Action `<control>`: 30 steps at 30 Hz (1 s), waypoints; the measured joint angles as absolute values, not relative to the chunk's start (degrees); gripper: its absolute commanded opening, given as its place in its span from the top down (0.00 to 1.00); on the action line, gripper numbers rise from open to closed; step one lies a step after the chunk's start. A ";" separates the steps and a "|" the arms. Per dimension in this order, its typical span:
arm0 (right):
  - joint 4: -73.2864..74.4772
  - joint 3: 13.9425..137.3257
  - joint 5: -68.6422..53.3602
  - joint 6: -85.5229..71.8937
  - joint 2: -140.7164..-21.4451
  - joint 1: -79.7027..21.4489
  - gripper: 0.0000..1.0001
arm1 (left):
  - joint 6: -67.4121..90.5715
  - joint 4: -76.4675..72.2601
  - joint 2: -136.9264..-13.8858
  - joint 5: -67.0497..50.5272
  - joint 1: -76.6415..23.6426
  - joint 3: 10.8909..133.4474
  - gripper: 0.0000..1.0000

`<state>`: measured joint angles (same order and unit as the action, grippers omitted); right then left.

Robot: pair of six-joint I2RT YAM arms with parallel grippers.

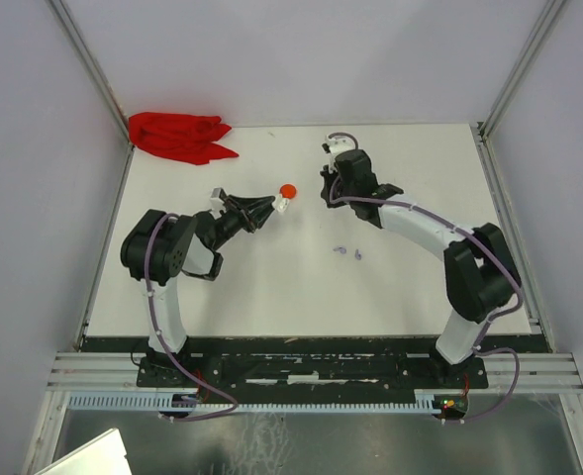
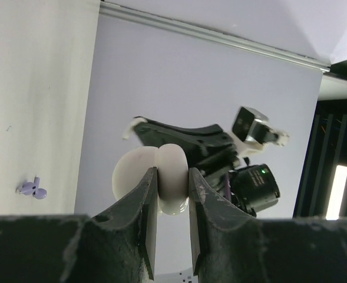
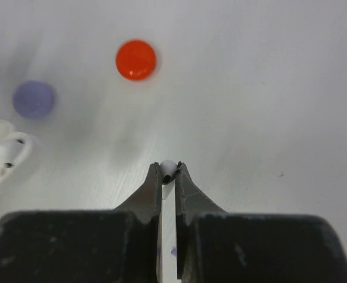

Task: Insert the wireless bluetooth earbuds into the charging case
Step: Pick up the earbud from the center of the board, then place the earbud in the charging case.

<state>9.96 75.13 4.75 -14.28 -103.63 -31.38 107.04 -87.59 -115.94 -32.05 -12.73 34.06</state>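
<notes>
My left gripper (image 2: 173, 174) is shut on the open white charging case (image 2: 133, 171), held off the table with its two rounded halves sticking out past the fingers. From above, this gripper (image 1: 274, 206) points right toward the right gripper (image 1: 328, 193). My right gripper (image 3: 168, 166) is shut on a whitish earbud (image 3: 167, 172), pinched at the very fingertips above the table. A purple pair of earbuds (image 1: 348, 251) lies on the table between the arms, also visible as purple earbuds (image 2: 32, 188) in the left wrist view.
A red disc (image 3: 136, 59) and a purple disc (image 3: 34, 99) lie on the white table (image 1: 271, 287). A blurred white shape (image 3: 1, 154) shows at the left edge of the right wrist view. A red cloth (image 1: 177, 136) lies at the back left corner.
</notes>
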 measured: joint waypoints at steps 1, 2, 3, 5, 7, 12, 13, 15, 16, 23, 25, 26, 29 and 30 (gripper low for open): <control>7.49 73.82 4.47 -13.93 -101.45 -31.38 0.99 | 107.04 -87.59 -116.11 -32.05 -13.21 34.54 0.97; 4.67 72.25 4.25 -13.56 -99.11 -31.38 0.99 | 107.04 -87.61 -116.31 -32.05 -13.74 35.00 0.97; 2.24 70.83 3.95 -13.30 -97.19 -31.38 0.99 | 107.04 -87.61 -116.62 -32.05 -14.28 35.53 0.97; -3.44 67.33 3.27 -12.49 -93.86 -31.40 0.99 | 107.04 -87.59 -117.14 -32.05 -15.49 36.36 0.97; -9.61 62.83 2.35 -11.14 -90.98 -31.42 0.99 | 107.04 -87.59 -117.67 -31.99 -16.84 37.34 0.97; -22.57 53.21 -0.21 -6.55 -88.42 -32.16 0.99 | 107.04 -87.59 -118.50 -31.64 -18.92 39.51 0.97; -25.10 51.42 -0.91 -5.58 -88.23 -32.36 0.99 | 107.04 -87.59 -118.56 -31.62 -19.25 39.86 0.97; -30.09 48.27 -2.63 -3.73 -88.01 -32.67 0.99 | 107.04 -87.59 -118.56 -31.62 -19.84 40.56 0.97; -33.23 46.59 -3.75 -2.68 -87.99 -32.88 0.99 | 107.04 -87.59 -118.56 -31.62 -20.05 40.80 0.97; -49.04 40.34 -9.37 1.98 -87.94 -33.93 0.99 | 107.04 -87.59 -118.91 -31.57 -21.04 41.87 0.97; -51.96 39.83 -10.33 2.92 -87.92 -34.24 0.99 | 107.04 -87.57 -119.37 -31.59 -21.15 41.95 0.97; -53.54 39.57 -10.66 3.40 -87.92 -34.46 0.99 | 107.04 -87.57 -119.50 -31.59 -21.21 41.98 0.97; -56.58 39.22 -11.81 4.75 -87.92 -35.07 0.99 | 107.04 -87.57 -119.68 -31.59 -21.37 42.11 0.97; -57.17 39.18 -12.05 5.17 -87.92 -35.24 0.99 | 107.07 -87.57 -119.68 -31.59 -21.39 42.22 0.97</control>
<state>-57.17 39.18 -12.05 5.17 -87.92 -35.24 107.07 -87.57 -119.68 -31.59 -21.39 42.22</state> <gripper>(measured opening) 0.084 0.301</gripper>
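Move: The right hand already holds the white earbud about 11 cm above the board; the white charging case, in the left fingers, lies about 11 cm to its left, 1 cm back and 3 cm higher. From the right hand the orange case is some 8 cm ahead and 8 cm left, and the nearer purple earbud 6 cm back and 3 cm right, both on the board. From the left hand the white earbud is about 12 cm right, 2 cm ahead, 3 cm lower. Right raises the held earbud some 11 cm, back-left, tilting fingers up; left brings the case 7 cm right. ##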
